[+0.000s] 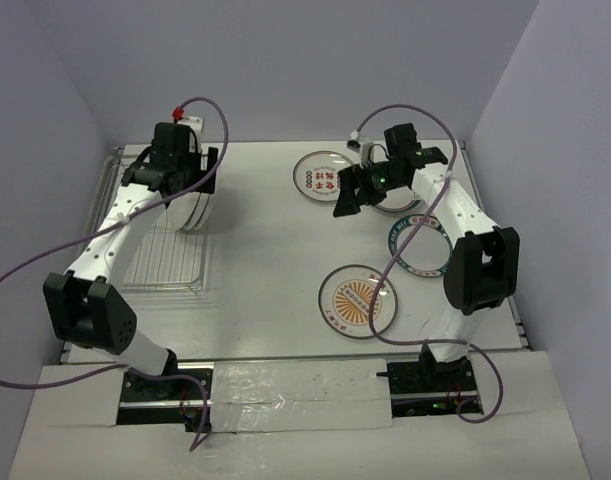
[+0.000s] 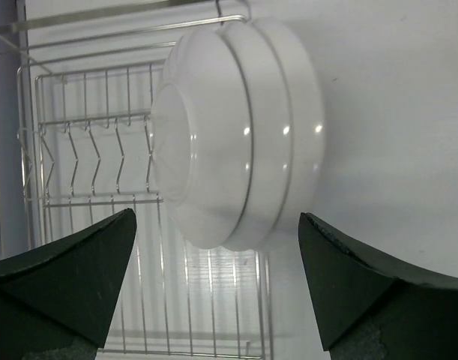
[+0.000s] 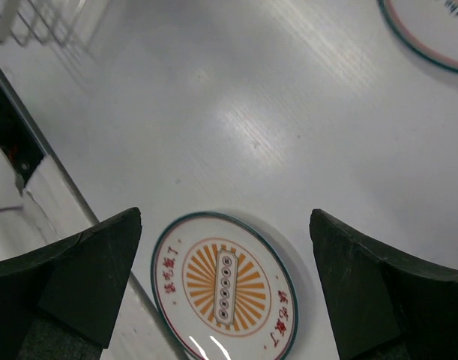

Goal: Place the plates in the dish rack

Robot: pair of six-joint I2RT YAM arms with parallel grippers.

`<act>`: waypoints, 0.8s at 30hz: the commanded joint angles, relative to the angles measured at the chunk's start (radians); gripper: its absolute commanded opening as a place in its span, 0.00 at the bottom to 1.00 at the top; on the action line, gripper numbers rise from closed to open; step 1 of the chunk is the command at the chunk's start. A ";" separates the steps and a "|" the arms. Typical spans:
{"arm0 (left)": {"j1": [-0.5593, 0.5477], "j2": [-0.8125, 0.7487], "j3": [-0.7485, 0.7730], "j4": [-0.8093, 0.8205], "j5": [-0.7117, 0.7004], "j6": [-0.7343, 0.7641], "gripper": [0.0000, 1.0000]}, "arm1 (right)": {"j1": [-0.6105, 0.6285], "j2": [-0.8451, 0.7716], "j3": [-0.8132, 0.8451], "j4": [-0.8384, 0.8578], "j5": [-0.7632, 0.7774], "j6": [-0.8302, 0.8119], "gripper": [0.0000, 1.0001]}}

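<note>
Three white plates (image 2: 236, 135) stand on edge, backs toward the camera, at the right end of the silver wire dish rack (image 2: 86, 150). My left gripper (image 2: 217, 219) hangs open just short of them, touching nothing. In the top view it (image 1: 181, 180) sits above the racked plates (image 1: 195, 208) and the dish rack (image 1: 155, 250). My right gripper (image 1: 350, 195) is open and empty, held high over the table. Through its jaws I see the sunburst plate (image 3: 225, 289) lying flat; in the top view this plate (image 1: 358, 300) is at the front.
A red-lettered plate (image 1: 323, 178) lies flat at the back. A teal-ringed plate (image 1: 417, 245) lies to the right, and another plate (image 1: 397, 200) is partly hidden under the right arm. Purple cables loop over both arms. Walls close the table's sides.
</note>
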 commanded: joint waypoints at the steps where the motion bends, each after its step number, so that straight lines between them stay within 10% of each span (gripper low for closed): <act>1: -0.006 -0.098 0.099 -0.025 0.141 -0.037 0.99 | -0.008 0.059 0.012 -0.194 0.003 -0.245 1.00; 8: -0.004 -0.192 0.085 -0.001 0.342 -0.031 0.99 | 0.007 0.154 -0.026 -0.380 0.056 -0.564 0.95; 24: -0.004 -0.215 0.042 0.030 0.371 -0.040 0.99 | 0.040 0.361 -0.117 -0.411 0.142 -0.712 0.74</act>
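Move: From the right hand, the sunburst plate lies about 18 cm back and 2 cm to the right, some 19 cm lower. On the table too, the teal-lettered plate is 3 cm back and 20 cm right, the red-lettered plate 20 cm ahead and 5 cm left. From the left hand, the three racked plates stand roughly 3 cm ahead, 6 cm left and 11 cm below; the sunburst plate is about 23 cm back and 38 cm right. Down fast, about 17 cm, and back half as far with some drift right, the right hand drops towards the far rim of the sunburst plate, wrist swinging counter-clockwise and tipping steeper, fingers narrowing to three-quarters open. The already open, empty left hand rises some 9 cm away from the racked plates, easing right and back while its fingers tip up and turn clockwise. ##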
